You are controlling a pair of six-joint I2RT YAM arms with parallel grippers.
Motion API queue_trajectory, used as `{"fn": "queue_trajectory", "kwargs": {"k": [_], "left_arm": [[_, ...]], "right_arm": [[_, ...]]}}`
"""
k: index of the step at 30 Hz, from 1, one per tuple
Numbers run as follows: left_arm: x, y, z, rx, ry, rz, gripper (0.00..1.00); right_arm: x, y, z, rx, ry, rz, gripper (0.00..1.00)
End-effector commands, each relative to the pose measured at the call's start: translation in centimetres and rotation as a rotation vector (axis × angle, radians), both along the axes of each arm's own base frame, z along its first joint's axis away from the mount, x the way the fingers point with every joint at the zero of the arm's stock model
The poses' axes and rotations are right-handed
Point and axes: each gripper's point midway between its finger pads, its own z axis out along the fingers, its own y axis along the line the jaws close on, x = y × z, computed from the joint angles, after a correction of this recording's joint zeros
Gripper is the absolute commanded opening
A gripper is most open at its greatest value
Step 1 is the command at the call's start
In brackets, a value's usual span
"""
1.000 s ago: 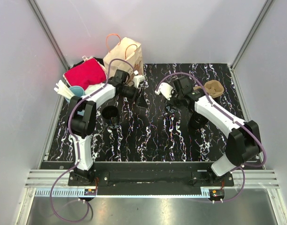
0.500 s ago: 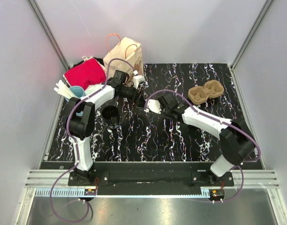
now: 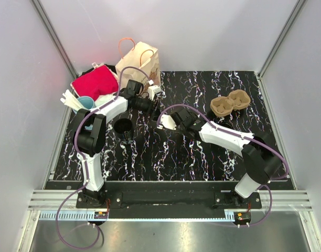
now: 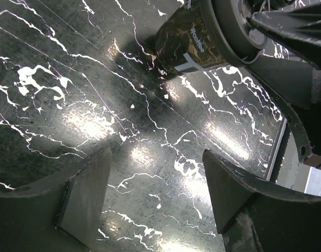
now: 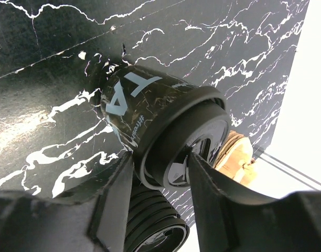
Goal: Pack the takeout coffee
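Observation:
The takeout coffee is a black cup [image 5: 131,105] with a black lid [image 5: 202,131], tilted with its base low over the marbled table [image 4: 97,105]. My right gripper [image 5: 159,156] is opening at its lid end, one finger against the rim and the other on the lid. From the left wrist the cup [image 4: 189,39] lies just beyond my left gripper [image 4: 155,173], which is open with only table between its fingers. From above, the right gripper [image 3: 164,121] sits beside the left gripper [image 3: 151,107], in front of the brown paper bag [image 3: 139,62].
A cardboard cup carrier [image 3: 228,102] lies at the back right. A lidless black cup [image 3: 122,126] stands left of the grippers. A red cloth [image 3: 95,82], a pale blue cup [image 3: 86,102] and white items are heaped at the back left.
My right arm has shifted slightly left towards the left gripper, uncovering the cup carrier. The left arm has hardly moved.

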Motion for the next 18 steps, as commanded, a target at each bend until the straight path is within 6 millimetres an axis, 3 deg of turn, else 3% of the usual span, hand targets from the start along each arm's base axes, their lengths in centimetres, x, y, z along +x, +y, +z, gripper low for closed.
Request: {"fn": "queue_trajectory", "kwargs": {"k": [1, 9, 18], "left_arm": [[0.4, 0.0, 0.7, -0.020, -0.049, -0.005, 0.74], [0.6, -0.2, 0.6, -0.026, -0.038, -0.004, 0.74], [1.0, -1.1, 1.0, -0.020, -0.053, -0.014, 0.75]], "right_arm": [[0.9, 0.8, 2.0, 0.028, -0.065, -0.003, 0.54], [1.5, 1.7, 4.4, 0.094, -0.103, -0.013, 0.66], [0.2, 3.4, 9.1, 0.385, -0.029, -0.058, 0.93]]}}
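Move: The lidded coffee cup stands on the table, its lid rim still between the right fingertips; its middle is about 3 cm to the left of the right hand and 5 cm below, level in reach. From that hand the black stack is some 20 cm right and 3 cm back, and the brown cup carrier about 23 cm right and 13 cm farther out. From the waiting left hand, the cup lies about 10 cm right, 4 cm back and 5 cm lower. The right hand almost holds its place over the standing coffee cup while its fingers spread from about half open, loosening off the lid rim, and they go on opening to nearly wide. It then rises with gathering speed, about 3.5 cm up and 2 cm to the left, tilting by under 10 degrees so that its left side lifts, and the fingertips come free of the lid. ##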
